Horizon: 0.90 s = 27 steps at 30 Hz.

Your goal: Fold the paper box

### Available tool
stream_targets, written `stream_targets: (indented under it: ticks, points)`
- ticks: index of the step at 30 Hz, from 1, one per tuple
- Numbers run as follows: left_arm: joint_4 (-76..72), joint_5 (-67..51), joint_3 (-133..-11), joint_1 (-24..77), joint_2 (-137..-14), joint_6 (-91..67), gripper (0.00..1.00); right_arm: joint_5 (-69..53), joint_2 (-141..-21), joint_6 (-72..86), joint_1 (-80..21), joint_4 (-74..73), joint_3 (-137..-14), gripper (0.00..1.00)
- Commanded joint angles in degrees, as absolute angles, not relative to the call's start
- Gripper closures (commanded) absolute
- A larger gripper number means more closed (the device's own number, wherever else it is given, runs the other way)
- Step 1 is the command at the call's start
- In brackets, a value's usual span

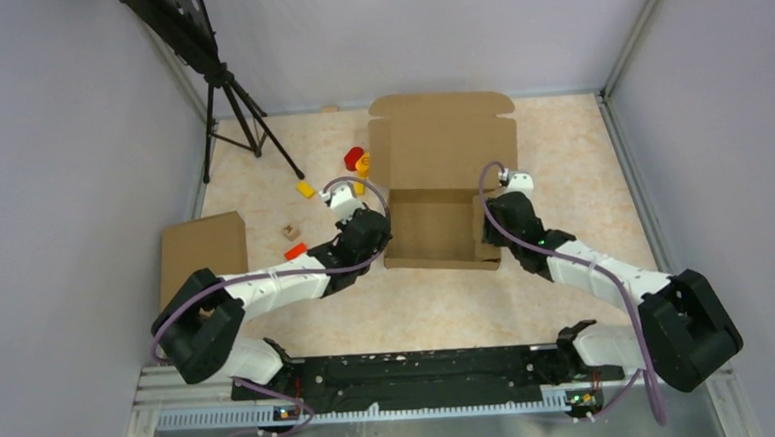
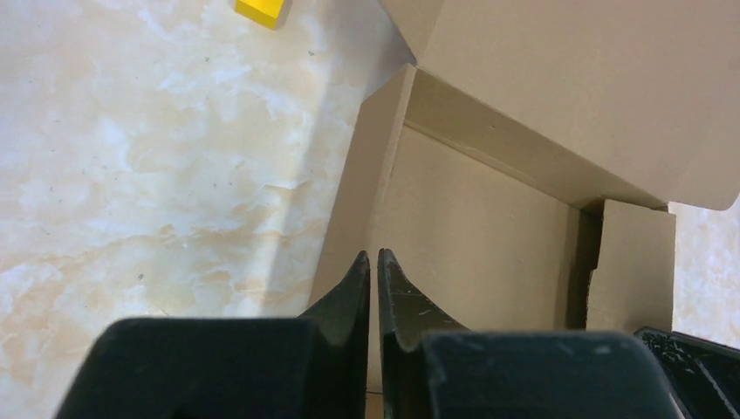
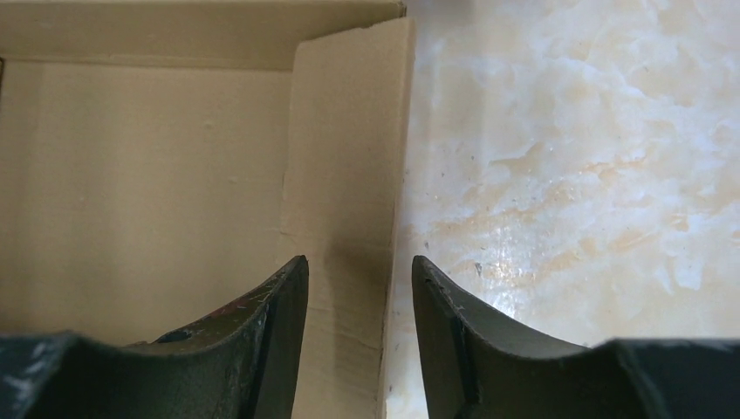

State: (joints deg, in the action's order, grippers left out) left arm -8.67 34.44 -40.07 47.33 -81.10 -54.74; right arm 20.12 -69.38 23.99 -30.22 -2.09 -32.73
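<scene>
The paper box (image 1: 429, 226) sits mid-table as a shallow brown tray with raised walls, its lid (image 1: 445, 140) lying open and flat behind it. My left gripper (image 1: 382, 231) is at the box's left wall. In the left wrist view that gripper (image 2: 373, 255) is shut, its tips over the wall's (image 2: 366, 166) top edge, and nothing shows pinched between them. My right gripper (image 1: 487, 235) is at the box's right wall. In the right wrist view it (image 3: 359, 260) stands open astride that wall (image 3: 349, 157), with one finger inside the box and one outside.
A second plain brown box (image 1: 201, 253) lies at the left near my left arm. Small blocks are scattered left of the paper box: yellow (image 1: 305, 189), red (image 1: 353, 158), orange (image 1: 295, 250) and a wooden cube (image 1: 290, 231). A black tripod (image 1: 237, 106) stands at the back left.
</scene>
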Motion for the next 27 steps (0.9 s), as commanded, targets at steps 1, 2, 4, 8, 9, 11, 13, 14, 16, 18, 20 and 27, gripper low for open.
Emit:
stream_targets:
  ticks: [1, 2, 4, 8, 9, 11, 13, 14, 16, 18, 20, 27]
  points:
    - [-8.3, 36.5, -40.7, 47.3, -77.2, -47.1, 0.74, 21.3, -69.7, 23.3, -30.6, -3.9, -35.2, 0.53]
    - [-9.7, 35.6, -40.1, 47.0, -76.3, -44.2, 0.56, 21.4, -70.1, 23.3, -30.6, -4.1, -35.3, 0.53]
    - [-13.1, 26.9, -39.5, 42.3, -75.7, -40.3, 0.39, 21.2, -70.4, 23.3, -30.5, -4.1, -35.2, 0.52]
    - [-12.3, 6.3, -43.9, 28.6, -79.2, -37.6, 0.23, 16.3, -72.1, 22.3, -29.7, -4.6, -36.1, 0.52]
    - [-10.3, 3.3, -47.1, 26.9, -81.0, -36.4, 0.19, 15.2, -73.0, 22.1, -29.3, -5.6, -36.9, 0.52]
    - [-4.1, -0.7, -54.2, 24.2, -85.3, -34.8, 0.18, 14.7, -74.9, 21.8, -29.0, -8.2, -38.7, 0.53]
    - [0.6, -5.8, -60.3, 22.1, -89.4, -34.1, 0.18, 14.3, -75.1, 21.8, -29.0, -10.2, -39.5, 0.52]
    - [2.7, -7.3, -63.1, 21.3, -91.3, -34.0, 0.18, 13.8, -74.5, 22.1, -28.9, -10.7, -39.5, 0.51]
    - [4.2, -10.5, -67.4, 20.1, -94.7, -33.4, 0.18, 13.6, -72.9, 22.5, -29.0, -11.5, -38.9, 0.48]
    - [4.3, -11.5, -71.0, 18.9, -97.6, -32.9, 0.18, 13.6, -72.1, 22.8, -28.9, -13.0, -39.1, 0.46]
    - [3.7, -13.2, -73.4, 17.9, -100.7, -32.4, 0.18, 12.9, -72.3, 23.6, -28.9, -15.4, -40.0, 0.48]
    - [2.7, -18.1, -79.6, 16.0, -108.1, -31.9, 0.19, 12.2, -67.4, 26.3, -29.0, -19.6, -37.1, 0.48]
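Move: The lid's left side edge, leaning back half open, has its middle about 17 cm ahead of the left hand, nearly level with it in height and sideways. The yellow block lies some 15 cm ahead and 5 cm left of that hand, the yellow toy 19 cm ahead and 4 left, the red toy 21 ahead and 6 left, all about 10 cm lower. For the right hand, the near end of the box's folded-in right wall is roughly 6 cm back, 3 cm below. The lid's left edge draws the left hand: leaving the box's left side, it opens its closed fingers wide, swings forward and a little left, then on forward, some 16 cm in all, rising and easing down to end about 3 cm higher, turned some 20 degrees clockwise. The right hand, half open astride the folded right wall, sinks and then draws back along it, tipping down. ##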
